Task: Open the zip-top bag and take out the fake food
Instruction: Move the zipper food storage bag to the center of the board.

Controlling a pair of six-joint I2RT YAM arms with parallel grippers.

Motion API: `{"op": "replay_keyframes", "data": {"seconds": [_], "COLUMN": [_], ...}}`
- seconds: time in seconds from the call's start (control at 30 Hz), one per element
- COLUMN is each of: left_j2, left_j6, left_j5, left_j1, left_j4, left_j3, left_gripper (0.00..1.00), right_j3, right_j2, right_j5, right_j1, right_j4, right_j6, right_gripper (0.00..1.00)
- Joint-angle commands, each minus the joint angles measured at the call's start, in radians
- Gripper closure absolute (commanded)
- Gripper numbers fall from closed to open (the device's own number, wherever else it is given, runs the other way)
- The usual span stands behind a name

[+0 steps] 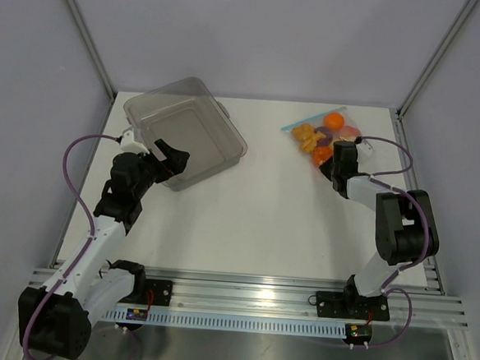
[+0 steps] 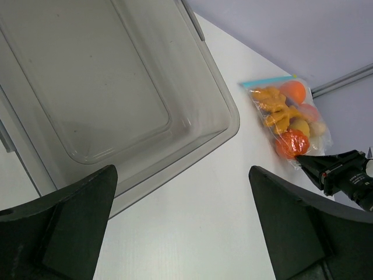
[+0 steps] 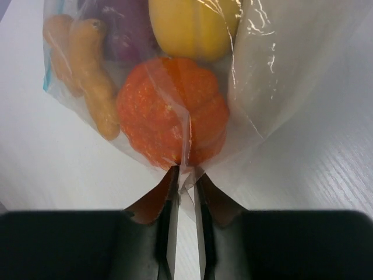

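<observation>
The zip-top bag [image 1: 324,133] lies at the far right of the table, its light-blue zip strip on the far side. Fake food fills it: an orange pumpkin [image 3: 169,111], a yellow piece [image 3: 192,23], orange-brown pieces [image 3: 93,70] and a purple one. My right gripper [image 3: 185,175] is at the bag's near corner, jaws almost together, with a fold of its plastic pinched between the tips. It also shows as the right gripper [image 2: 304,160] in the left wrist view, touching the bag [image 2: 288,125]. My left gripper [image 2: 182,170] hangs wide open above the tub's near corner.
A rigid clear tub [image 1: 227,121] stands empty at the back left, turned at an angle, its near corner under my left gripper [image 1: 172,155]. The tub fills the upper left of the left wrist view. White table lies between tub and bag. Grey walls enclose the table.
</observation>
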Motion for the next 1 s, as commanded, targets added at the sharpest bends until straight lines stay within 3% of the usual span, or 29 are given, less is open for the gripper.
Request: {"op": "replay_keyframes", "data": {"seconds": [0.0,0.13,0.63,0.83,0.97], "left_j2": [0.002,0.007,0.021,0.019,0.021], "left_j6": [0.015,0.017,0.023,0.023,0.024], "left_j5": [0.027,0.033,0.044,0.047,0.05], "left_j1": [-0.005,-0.006,-0.013,-0.016,-0.017], "left_j4": [0.056,0.057,0.054,0.054,0.053], "left_j3": [0.013,0.015,0.027,0.027,0.03], "left_gripper": [0.01,0.01,0.01,0.01,0.01], "right_j3": [0.021,0.019,0.076,-0.007,-0.066], "right_j2": [0.005,0.006,-0.148,-0.295,-0.426], "right_j5": [-0.014,-0.065,0.044,0.044,0.133], "right_j1": [-0.004,-0.001,0.22,0.254,0.252], "right_j4": [0.067,0.074,-0.236,-0.282,-0.381], "right_j6": [-0.011,-0.017,-0.118,-0.106,-0.082], "right_gripper": [0.84,1.0,1.0,1.0,1.0]}}
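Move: The right hand's almost-shut fingers have the loose film at the near edge of the food storage bag between them; the bag's middle lies some 11 cm ahead and 2 cm to the right, about level. Inside it, the orange pumpkin is about 6 cm ahead and 1 cm left, and the yellow ginger 12 cm ahead and 5 cm left. The board's center is roughly 26 cm left and 2 cm back, with the grey bin's middle about 48 cm left and 11 cm ahead. From the left hand, the bag is about 45 cm right, 23 cm ahead and 17 cm lower. The right fingers finish closing on the film just short of the pumpkin, pinching it fully shut while the hand all but stays in place. Keeping that pinch, the hand then pulls the bag left and back towards the center, about 8 cm each way, first mostly left and later mostly back, rising some 6 cm with most of the rise late, as the wrist turns about 15 degrees counter-clockwise. ##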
